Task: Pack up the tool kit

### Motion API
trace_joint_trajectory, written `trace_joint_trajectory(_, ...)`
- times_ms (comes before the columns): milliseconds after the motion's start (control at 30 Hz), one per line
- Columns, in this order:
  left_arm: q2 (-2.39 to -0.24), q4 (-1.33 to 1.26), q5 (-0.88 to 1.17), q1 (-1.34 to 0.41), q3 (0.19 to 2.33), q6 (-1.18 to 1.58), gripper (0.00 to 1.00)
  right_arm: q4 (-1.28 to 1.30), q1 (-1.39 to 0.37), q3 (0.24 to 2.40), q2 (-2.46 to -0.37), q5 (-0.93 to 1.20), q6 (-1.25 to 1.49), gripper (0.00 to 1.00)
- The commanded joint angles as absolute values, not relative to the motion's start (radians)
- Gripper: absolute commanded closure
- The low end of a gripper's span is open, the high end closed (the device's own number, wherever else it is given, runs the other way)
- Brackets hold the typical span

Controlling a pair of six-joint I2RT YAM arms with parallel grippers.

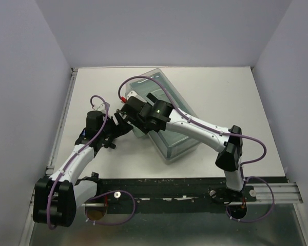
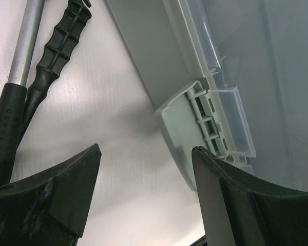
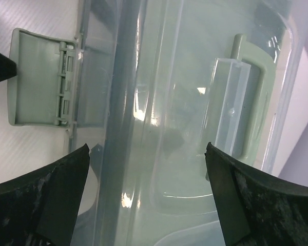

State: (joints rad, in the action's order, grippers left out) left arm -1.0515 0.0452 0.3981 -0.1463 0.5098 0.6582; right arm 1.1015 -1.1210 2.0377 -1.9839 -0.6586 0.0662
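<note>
The tool kit point(image 1: 179, 141) is a sage-green box under a translucent lid point(image 3: 164, 102), lying aslant mid-table. Its green top handle point(image 3: 252, 56) shows through the lid. A green side latch point(image 3: 36, 77) sticks out from the box's left side. My right gripper point(image 3: 147, 145) hangs open over the lid beside that side, holding nothing; in the top view the right gripper point(image 1: 125, 108) is at the box's left edge. My left gripper point(image 2: 145, 148) is open and empty over bare table, its right finger point(image 2: 215, 179) next to the latch point(image 2: 179, 123).
Left of the box lie a metal-shafted tool with a black dimpled grip point(image 2: 13, 97) and a black ribbed handle point(image 2: 59, 46). A small red piece point(image 1: 122, 97) shows by the box's far left corner. White walls enclose the table point(image 1: 231, 97); a dark rail point(image 1: 169, 187) runs along its near edge.
</note>
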Motion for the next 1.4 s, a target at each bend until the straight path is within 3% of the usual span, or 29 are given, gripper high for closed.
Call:
trace_joint_trajectory(0, -1.052, 0.02, 0.416, -0.152, 0.512, 0.652, 0.19, 1.128, -1.106, 2.034, -1.97, -0.824, -0.018, 0.0)
trace_joint_trajectory(533, -1.061, -0.046, 0.437, -0.169, 0.518, 0.675, 0.19, 1.109, -1.063, 2.029, -1.927, -0.758, -0.058, 0.0)
trace_joint_trajectory(833, -1.209, -0.153, 0.422, -0.25, 0.563, 0.722, 0.19, 1.106, -1.085, 1.999, -1.945, -0.697, -0.022, 0.01)
trace_joint_trajectory(933, -1.235, -0.193, 0.436, -0.252, 0.565, 0.745, 0.25, 1.066, -1.085, 1.96, -1.928, -0.635, -0.026, 0.05)
trace_joint_trajectory(1300, -1.267, -0.305, 0.486, -0.253, 0.535, 0.822, 0.42, 1.074, -1.02, 1.98, -1.927, -0.468, -0.009, 0.42)
trace_joint_trajectory(1367, -1.278, -0.316, 0.492, -0.255, 0.532, 0.83, 0.44, 1.088, -1.017, 1.982, -1.925, -0.472, -0.003, 0.45)
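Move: The opened latch on the toolbox's left side is about 5 cm right of the left gripper, 1 cm ahead and 3 cm lower. A black-gripped tool lies some 5 cm left of that gripper, 3 cm ahead, 8 cm down. From the right gripper, the lid edge above the latch is roughly 2 cm ahead, 1 cm left, 4 cm below; the latch is level, 3 cm left, 9 cm below; the lid handle is 5 cm ahead, 6 cm right, 4 cm below. Slide the wide-open right gripper about 3 cm right and 2.5 cm forward, rising slightly, then sink it some 3 cm, easing back, and part-close the fingers astride the lid's latch-side edge. Hold the left gripper still at first, then bring it about 5 cm right and a little forward to the open latch, narrowing its fingers around it. ##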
